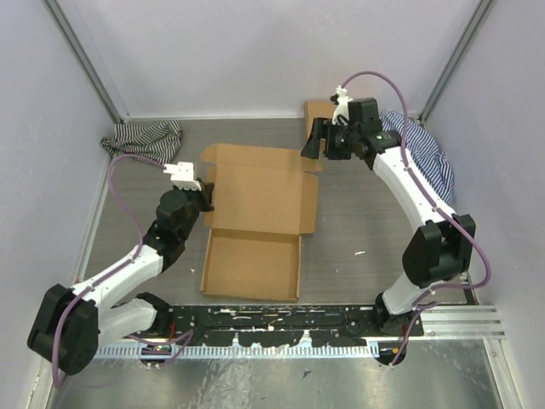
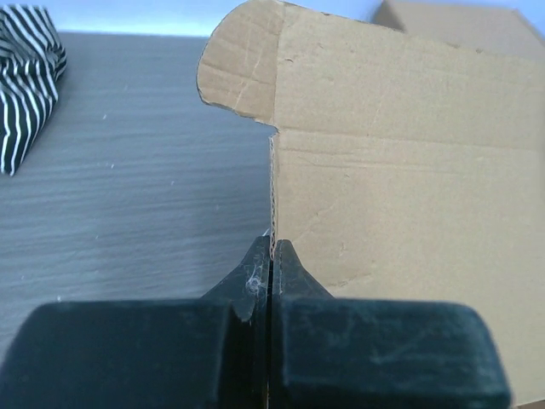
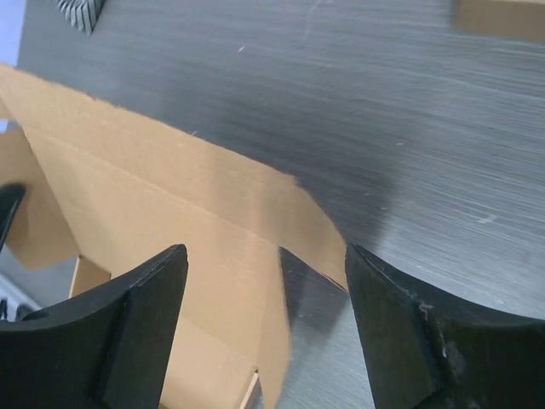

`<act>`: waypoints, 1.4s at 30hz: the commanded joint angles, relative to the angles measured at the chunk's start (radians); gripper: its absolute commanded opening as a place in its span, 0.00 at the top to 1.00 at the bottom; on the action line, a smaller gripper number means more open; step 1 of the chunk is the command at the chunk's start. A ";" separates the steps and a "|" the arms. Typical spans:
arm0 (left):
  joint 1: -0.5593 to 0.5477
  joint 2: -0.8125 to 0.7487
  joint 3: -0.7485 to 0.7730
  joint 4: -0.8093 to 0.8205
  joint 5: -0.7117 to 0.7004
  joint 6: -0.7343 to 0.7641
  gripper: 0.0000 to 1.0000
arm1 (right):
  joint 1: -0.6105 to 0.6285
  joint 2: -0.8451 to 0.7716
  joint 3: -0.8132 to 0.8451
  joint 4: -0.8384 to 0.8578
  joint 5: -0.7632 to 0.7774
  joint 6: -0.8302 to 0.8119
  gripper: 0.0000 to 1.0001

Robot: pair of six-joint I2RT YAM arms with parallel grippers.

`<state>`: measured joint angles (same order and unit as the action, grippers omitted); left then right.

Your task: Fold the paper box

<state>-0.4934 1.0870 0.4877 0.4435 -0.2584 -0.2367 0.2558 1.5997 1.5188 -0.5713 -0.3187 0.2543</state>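
Observation:
The paper box [image 1: 260,204], plain brown cardboard, lies partly folded mid-table with its lid panel spread toward the far edge. My left gripper [image 1: 207,194] is at the box's left side. In the left wrist view it [image 2: 272,247] is shut on the thin upright edge of the paper box [image 2: 400,170]. My right gripper [image 1: 313,141] hovers at the box's far right corner. In the right wrist view it [image 3: 266,251] stands open, and a raised side flap of the paper box [image 3: 153,204] sits between its fingers without touching either one.
A smaller ready-made cardboard box [image 1: 319,111] stands at the back, just behind the right gripper. Striped cloths lie at the back left [image 1: 145,138] and back right [image 1: 426,153]. Walls close in the table on three sides.

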 commanded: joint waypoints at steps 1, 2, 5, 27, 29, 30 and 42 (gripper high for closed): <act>-0.008 -0.067 -0.020 0.133 0.042 0.017 1.00 | 0.009 0.031 0.073 0.047 -0.210 -0.098 0.20; -0.008 -0.076 -0.021 0.130 0.042 0.017 1.00 | 0.009 0.037 0.077 0.047 -0.201 -0.108 0.20; -0.011 -0.102 -0.024 0.120 0.043 0.018 1.00 | 0.008 0.043 0.085 0.047 -0.180 -0.142 0.21; -0.017 -0.150 -0.041 0.124 0.065 0.021 1.00 | -0.053 0.115 0.115 0.075 -0.253 -0.261 0.23; -0.017 -0.149 -0.040 0.124 0.065 0.020 1.00 | -0.055 0.136 0.121 0.076 -0.315 -0.271 0.23; -0.018 -0.147 -0.041 0.124 0.064 0.020 1.00 | -0.054 0.143 0.124 0.076 -0.335 -0.274 0.24; -0.017 -0.140 -0.034 0.106 0.044 0.018 1.00 | -0.056 0.145 0.114 0.045 -0.468 -0.280 0.66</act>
<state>-0.5068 0.9554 0.4549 0.5106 -0.1967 -0.2276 0.1997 1.7790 1.5955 -0.5415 -0.7128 -0.0166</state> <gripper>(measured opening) 0.013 0.458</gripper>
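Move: My left hand already pinches the lid panel's left edge. The lid's right corner tab is about 6 cm ahead of that hand, 24 cm to its right and 2 cm higher; the left corner tab is some 7 cm ahead and 3 cm up, and the tray's middle is about 17 cm back, 10 cm right and 15 cm below. From my open right hand, the right corner tab is about 1 cm ahead, 1 cm left and 4 cm down, with the right side flap's middle roughly 6 cm back, 1 cm left and 10 cm down. Keeping my left grip on the lid's edge, I raise it about 5 cm, mostly early, easing back a little as the fingers tip up. My open right hand shifts left, reaches forward while swinging back right, then goes left and down some 3 cm over the right corner tab, turning about 20 degrees counter-clockwise and starting to close with the tab between its fingers, not yet shut. ##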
